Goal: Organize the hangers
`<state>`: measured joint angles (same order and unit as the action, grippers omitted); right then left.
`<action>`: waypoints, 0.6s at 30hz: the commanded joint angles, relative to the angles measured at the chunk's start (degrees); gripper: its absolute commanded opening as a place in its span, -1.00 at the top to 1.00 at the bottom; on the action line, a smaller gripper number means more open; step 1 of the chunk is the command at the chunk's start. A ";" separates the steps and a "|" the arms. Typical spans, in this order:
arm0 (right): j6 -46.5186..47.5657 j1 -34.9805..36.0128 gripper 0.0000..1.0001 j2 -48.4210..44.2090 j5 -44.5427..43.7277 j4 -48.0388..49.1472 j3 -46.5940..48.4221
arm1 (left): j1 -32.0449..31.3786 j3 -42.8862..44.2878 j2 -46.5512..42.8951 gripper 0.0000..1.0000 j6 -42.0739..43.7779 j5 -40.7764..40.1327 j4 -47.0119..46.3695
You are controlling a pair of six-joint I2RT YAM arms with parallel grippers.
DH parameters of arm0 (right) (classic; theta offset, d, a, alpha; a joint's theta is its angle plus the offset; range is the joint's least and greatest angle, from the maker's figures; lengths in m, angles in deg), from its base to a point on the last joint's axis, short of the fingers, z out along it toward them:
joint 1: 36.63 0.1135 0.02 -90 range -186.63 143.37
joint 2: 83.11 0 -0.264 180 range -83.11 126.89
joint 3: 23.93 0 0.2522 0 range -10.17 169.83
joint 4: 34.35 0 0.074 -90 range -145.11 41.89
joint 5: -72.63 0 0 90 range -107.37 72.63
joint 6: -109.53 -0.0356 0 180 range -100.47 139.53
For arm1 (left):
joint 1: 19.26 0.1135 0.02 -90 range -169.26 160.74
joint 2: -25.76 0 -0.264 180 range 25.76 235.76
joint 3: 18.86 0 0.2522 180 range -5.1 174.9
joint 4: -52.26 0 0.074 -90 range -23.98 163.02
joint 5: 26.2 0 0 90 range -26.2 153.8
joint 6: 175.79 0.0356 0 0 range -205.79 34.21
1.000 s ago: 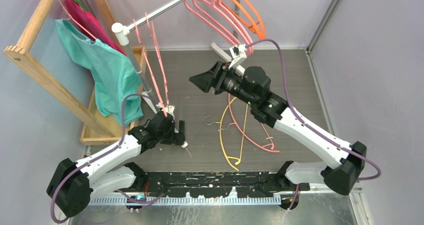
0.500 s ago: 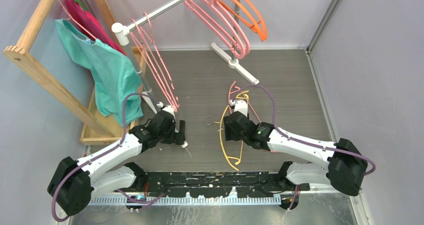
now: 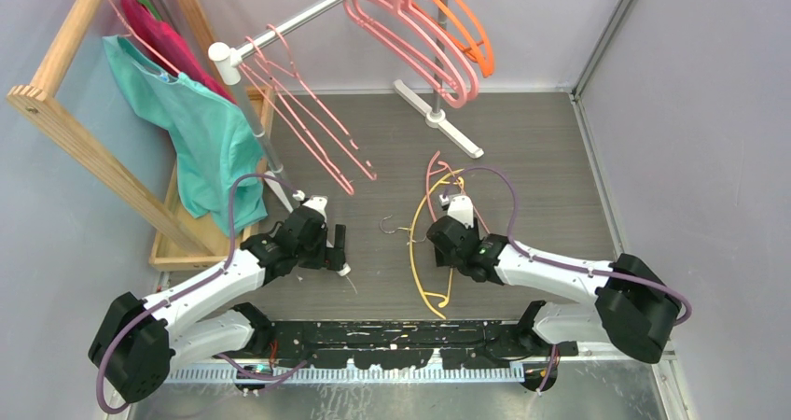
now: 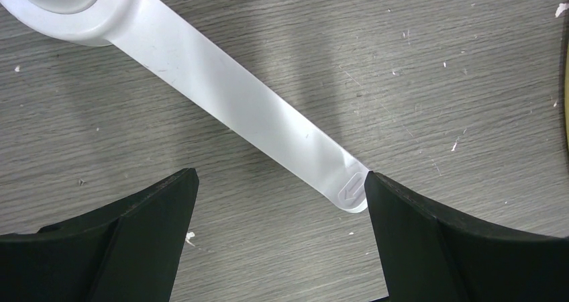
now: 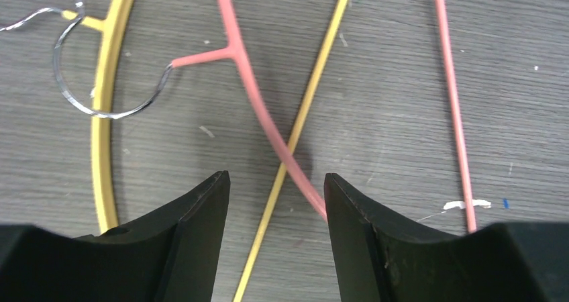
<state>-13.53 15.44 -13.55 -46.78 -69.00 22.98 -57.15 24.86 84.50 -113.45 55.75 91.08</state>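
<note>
Thick pink hangers point(image 3: 410, 33) and orange hangers point(image 3: 466, 28) hang on the metal rail point(image 3: 308, 14). Several thin pink hangers point(image 3: 308, 126) hang at its left end, tilted out to the right. A thin yellow hanger point(image 3: 413, 252) and a thin pink hanger point(image 3: 432, 170) lie crossed on the floor. My right gripper point(image 3: 446, 226) is low over them and open. In the right wrist view the yellow wire point(image 5: 315, 94) runs between the jaws of the right gripper point(image 5: 276, 201), and the pink wire point(image 5: 251, 87) passes under the right finger. My left gripper point(image 3: 334, 245) point(image 4: 282, 201) stands open, holding nothing.
The rack's white foot point(image 4: 221, 94) lies just ahead of my left jaws, its tip beside the right finger. Another white foot point(image 3: 448, 126) crosses the floor behind the floor hangers. A wooden frame point(image 3: 84, 149) with a teal garment point(image 3: 205, 140) stands at left. Walls close in on both sides.
My right arm dropped from the rail to the floor hangers, its jaws narrowing slightly. The thin pink hangers have swung out to the right. The left arm has not moved.
</note>
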 commanded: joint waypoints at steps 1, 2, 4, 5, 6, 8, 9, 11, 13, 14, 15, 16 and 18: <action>0.54 -2.83 -0.19 0.14 -1.74 4.47 -0.90 | -0.19 1.17 -0.83 -0.96 0.33 0.76 -2.29; 0.91 -3.38 -0.18 0.28 -1.13 5.21 -1.22 | -0.23 1.05 -0.98 -0.96 0.33 0.76 -2.37; 1.52 -4.53 -0.14 0.99 0.29 6.36 -1.95 | -0.24 0.79 -1.00 -0.96 0.24 0.76 -2.55; 1.86 -4.99 -0.10 1.46 1.10 7.06 -2.19 | -0.22 0.66 -1.04 -0.96 0.24 0.76 -2.64; 2.12 -5.31 -0.04 1.95 1.68 7.57 -2.49 | -0.24 0.66 -1.03 -0.96 0.24 0.72 -2.63; 2.45 -5.49 0.15 2.77 2.76 8.43 -3.03 | -0.25 0.62 -0.99 -0.96 0.16 0.75 -2.67; 2.56 -5.47 0.23 3.14 3.17 8.87 -3.29 | -0.25 0.62 -0.93 -0.96 0.15 0.74 -2.68; 2.88 -5.53 0.27 3.59 4.01 9.64 -3.89 | -0.23 0.54 -0.89 -0.96 0.15 0.84 -2.80; 2.93 -5.57 0.30 3.89 4.75 10.07 -4.35 | -0.20 0.43 -0.90 -0.96 0.15 0.80 -2.78; 2.98 -5.57 0.30 3.85 5.05 10.24 -4.52 | -0.24 0.37 -0.98 -0.96 0.07 0.84 -2.82; 2.98 -5.53 0.31 3.80 5.28 10.45 -4.76 | -0.21 0.36 -0.97 -0.96 0.06 0.84 -2.78; 2.99 -5.55 0.32 3.70 5.49 10.60 -4.90 | -0.25 0.29 -0.99 -0.96 0.06 0.79 -2.75; 3.13 -5.58 0.41 3.44 5.79 10.72 -5.23 | -0.21 0.13 -1.18 -0.96 -0.07 0.76 -2.81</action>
<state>-10.75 10.06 -9.95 -42.54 -60.67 18.93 -57.15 24.86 84.46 -113.45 56.16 90.62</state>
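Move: The pink hanger's curved arm, where it crosses over the yellow hanger's thin bar, lies about 2 cm ahead of the right hand, 1 cm to its right and some 4 cm below. At the same depth, the yellow hanger's curved shoulder is roughly 2 cm ahead and 6 cm left, the pink hanger's straight bar 2 cm ahead and 8 cm right. From the left hand, that crossing is around 3 cm ahead, 21 cm right, 4 cm down. The pink hanger's curved arm comes between the right hand's fingertips as the hand sinks nearly 3 cm onto the crossing, edging about 1 cm forward. It first slides rightward by less than 2 cm, then eases slightly back left while finishing the descent; the half-open fingers narrow to about a third open around the pink arm, beside the yellow bar. ##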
